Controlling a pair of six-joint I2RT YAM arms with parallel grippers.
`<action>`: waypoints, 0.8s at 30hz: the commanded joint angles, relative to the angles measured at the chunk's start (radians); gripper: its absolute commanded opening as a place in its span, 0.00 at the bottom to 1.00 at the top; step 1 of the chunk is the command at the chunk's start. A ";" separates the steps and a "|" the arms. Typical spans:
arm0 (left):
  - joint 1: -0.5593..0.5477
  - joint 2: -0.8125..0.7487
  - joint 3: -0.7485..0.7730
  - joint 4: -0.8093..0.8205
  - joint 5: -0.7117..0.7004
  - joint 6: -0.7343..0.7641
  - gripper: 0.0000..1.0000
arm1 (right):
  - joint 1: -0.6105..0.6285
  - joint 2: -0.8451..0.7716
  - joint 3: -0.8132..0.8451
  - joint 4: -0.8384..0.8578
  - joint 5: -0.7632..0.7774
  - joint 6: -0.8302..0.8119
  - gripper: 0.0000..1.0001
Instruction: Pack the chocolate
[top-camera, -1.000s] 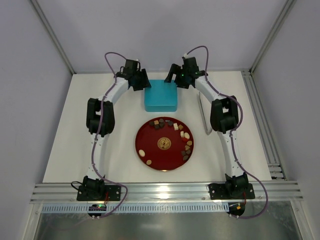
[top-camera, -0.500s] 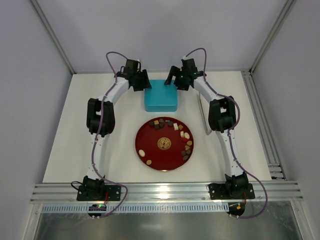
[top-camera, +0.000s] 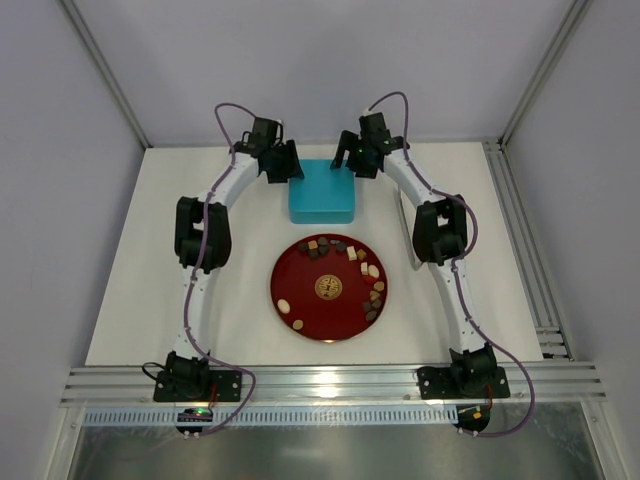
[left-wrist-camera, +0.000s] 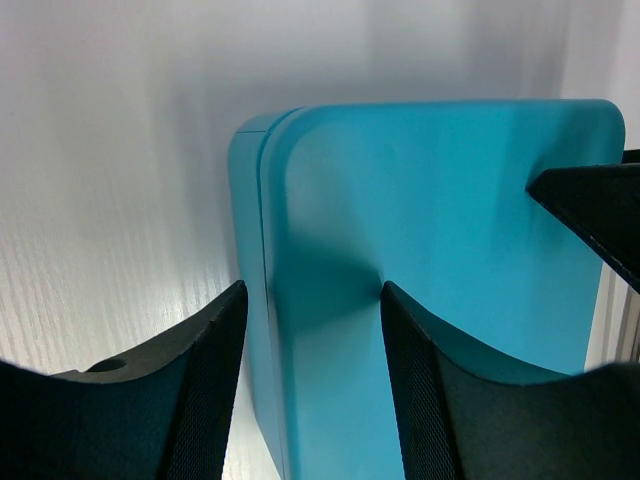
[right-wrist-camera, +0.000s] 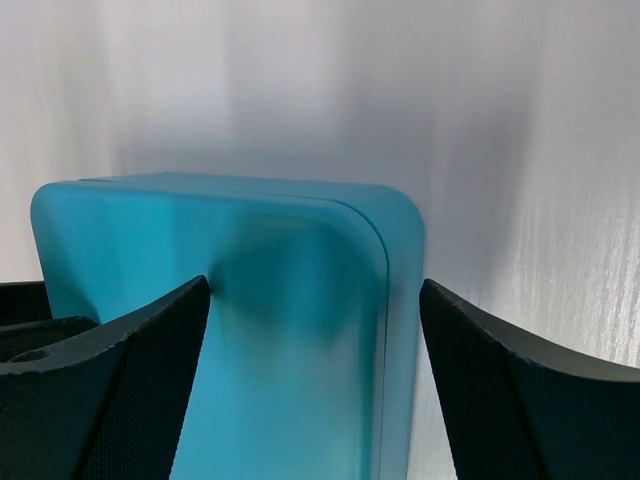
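The chocolate (top-camera: 372, 272), small dark, light brown and cream pieces, lies scattered on a round red plate (top-camera: 345, 318) in the middle of the table. Behind the plate stands a closed teal box (top-camera: 321, 192). My left gripper (top-camera: 287, 170) is at its back left corner. In the left wrist view it (left-wrist-camera: 312, 290) is open and straddles the edge of the box (left-wrist-camera: 430, 230), with one finger beside the wall and one over the lid. My right gripper (top-camera: 353, 160) (right-wrist-camera: 315, 285) is open at the back right corner of the box (right-wrist-camera: 200, 230), with its outer finger clear of the side.
A long thin pale strip (top-camera: 405, 235) lies on the table to the right of the box, close to my right arm. Metal rails (top-camera: 520, 240) run along the table's right side, and the enclosure walls close it in at the back.
My right gripper has shifted a little left and back over the box's corner, and its jaws have narrowed slightly. The left gripper, the box and the plate have not moved.
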 joint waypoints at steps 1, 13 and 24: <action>-0.016 0.143 -0.084 -0.349 -0.084 0.085 0.54 | 0.012 0.022 -0.018 -0.140 0.090 -0.060 0.83; -0.059 0.068 -0.198 -0.348 -0.090 0.073 0.53 | 0.053 -0.172 -0.334 -0.080 0.095 -0.085 0.59; -0.105 -0.078 -0.380 -0.280 -0.110 0.043 0.53 | 0.067 -0.377 -0.566 0.001 0.085 -0.075 0.62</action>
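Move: The closed teal box stands between the hands, its middle roughly 4 cm back, 7 cm right and 3 cm below the left hand, and 6 cm back, 6 cm left and 3 cm below the right. The red plate's middle is some 27 cm back and 8 cm right of the left hand, about 5 cm lower. The metal frame's middle lies roughly 15 cm back and 15 cm right of the right hand, 5 cm lower. The box, still straddled at its left and right lid edges, is dragged back towards the red plate: both hands draw back, the left about 7 cm and the right about 8.5 cm, drifting slightly right. The right fingers first close by about a quarter of their range onto its edge; the left keep their opening. Both end nearer the middle of the box's sides, inner fingers on the lid, outer ones against the walls. ##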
